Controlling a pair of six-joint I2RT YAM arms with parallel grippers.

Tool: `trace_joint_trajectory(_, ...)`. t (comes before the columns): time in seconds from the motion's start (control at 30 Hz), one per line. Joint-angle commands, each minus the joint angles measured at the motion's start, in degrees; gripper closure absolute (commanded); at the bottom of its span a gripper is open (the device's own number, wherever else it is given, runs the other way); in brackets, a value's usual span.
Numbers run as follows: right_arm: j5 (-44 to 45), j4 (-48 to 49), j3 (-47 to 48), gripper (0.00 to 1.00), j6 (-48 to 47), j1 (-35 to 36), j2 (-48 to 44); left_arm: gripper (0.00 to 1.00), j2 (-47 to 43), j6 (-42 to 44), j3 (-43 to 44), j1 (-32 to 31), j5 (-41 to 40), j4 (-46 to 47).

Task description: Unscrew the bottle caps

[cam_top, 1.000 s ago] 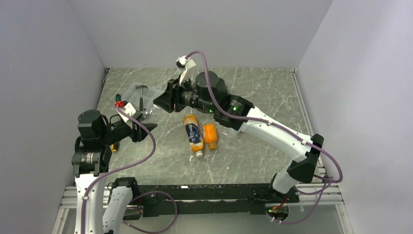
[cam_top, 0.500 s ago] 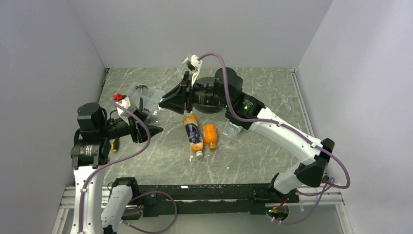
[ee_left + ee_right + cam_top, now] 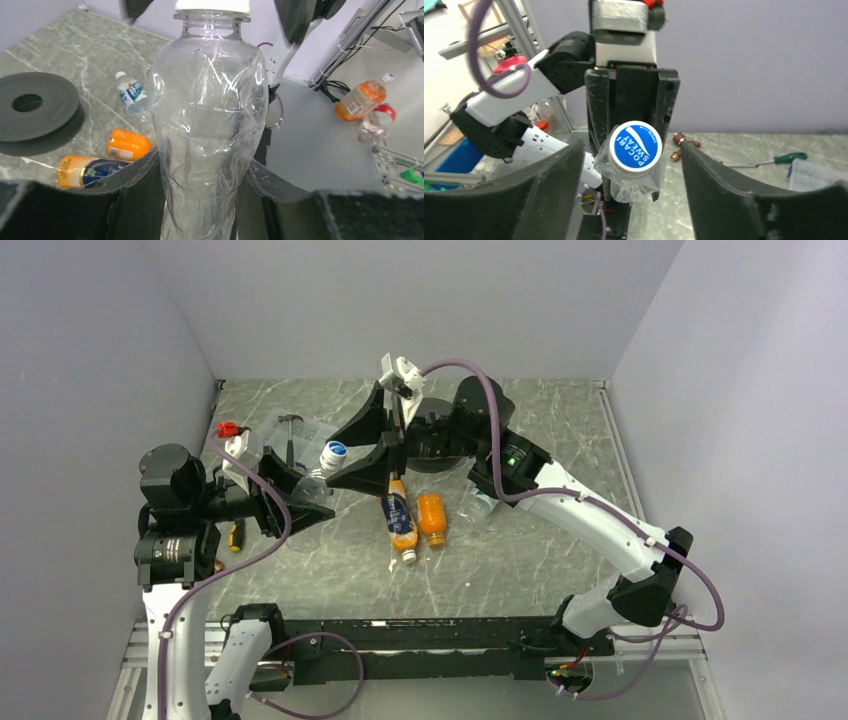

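Observation:
My left gripper [image 3: 303,494] [image 3: 207,175] is shut on the body of the plain clear bottle [image 3: 207,115] [image 3: 315,480] and holds it off the table. Its bottle cap [image 3: 635,148] [image 3: 333,452] [image 3: 212,5], white with a blue printed top, sits on the neck. My right gripper [image 3: 372,452] [image 3: 631,150] is open, its jaws standing either side of that cap with a gap on both sides. The tall orange bottle with the dark blue label [image 3: 398,515] [image 3: 87,170] and the short orange bottle [image 3: 431,518] [image 3: 127,145] lie side by side on the table.
A small clear labelled bottle [image 3: 478,502] [image 3: 131,94] lies right of the orange ones. A big black disc with a hole [image 3: 35,102] lies under the right arm. A clear bag with a hammer [image 3: 290,430] sits at the back left; a green-handled screwdriver [image 3: 791,159] lies nearby.
My right gripper has opened and let go of the cap, which now shows between its jaws. The left arm has risen a little with the bottle.

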Motion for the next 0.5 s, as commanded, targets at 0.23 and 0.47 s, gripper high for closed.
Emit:
trace_joint_trajectory(0.23, 19.03, -3.82, -1.11, 0.0, 4.35, 1.53, -3.83, 0.79, -2.19, 19.43, -0.74, 0.12, -14.13, -5.94)
trace_joint_trajectory(0.47, 26.41, -8.64, 2.97, 0.0, 12.15, 1.83, -0.95, 0.79, -5.58, 25.56, -5.49, 0.16, -24.61, -2.65)
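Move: The cap of the clear bottle sits between my right fingertips, which are already loosened around it, about 1 cm left of my right hand point and level with it. From my left hand, which holds the bottle body, the cap is about 10 cm up, 4 cm right and 2 cm forward. Some 45 cm below my right hand lie the large orange bottle, about 13 cm forward and 5 right, and the small orange bottle, 13 forward and 13 right. I spread my right fingers the rest of the way, to wide open, clear of the cap, and swing that hand forward about 4 cm, dipping slightly and turning clockwise. Meanwhile my left hand keeps its grip on the bottle and carries it forward and down, also a little left, roughly 6 cm in all, rolling its wrist back by some 20 degrees, so the cap draws out below the open right fingers. ##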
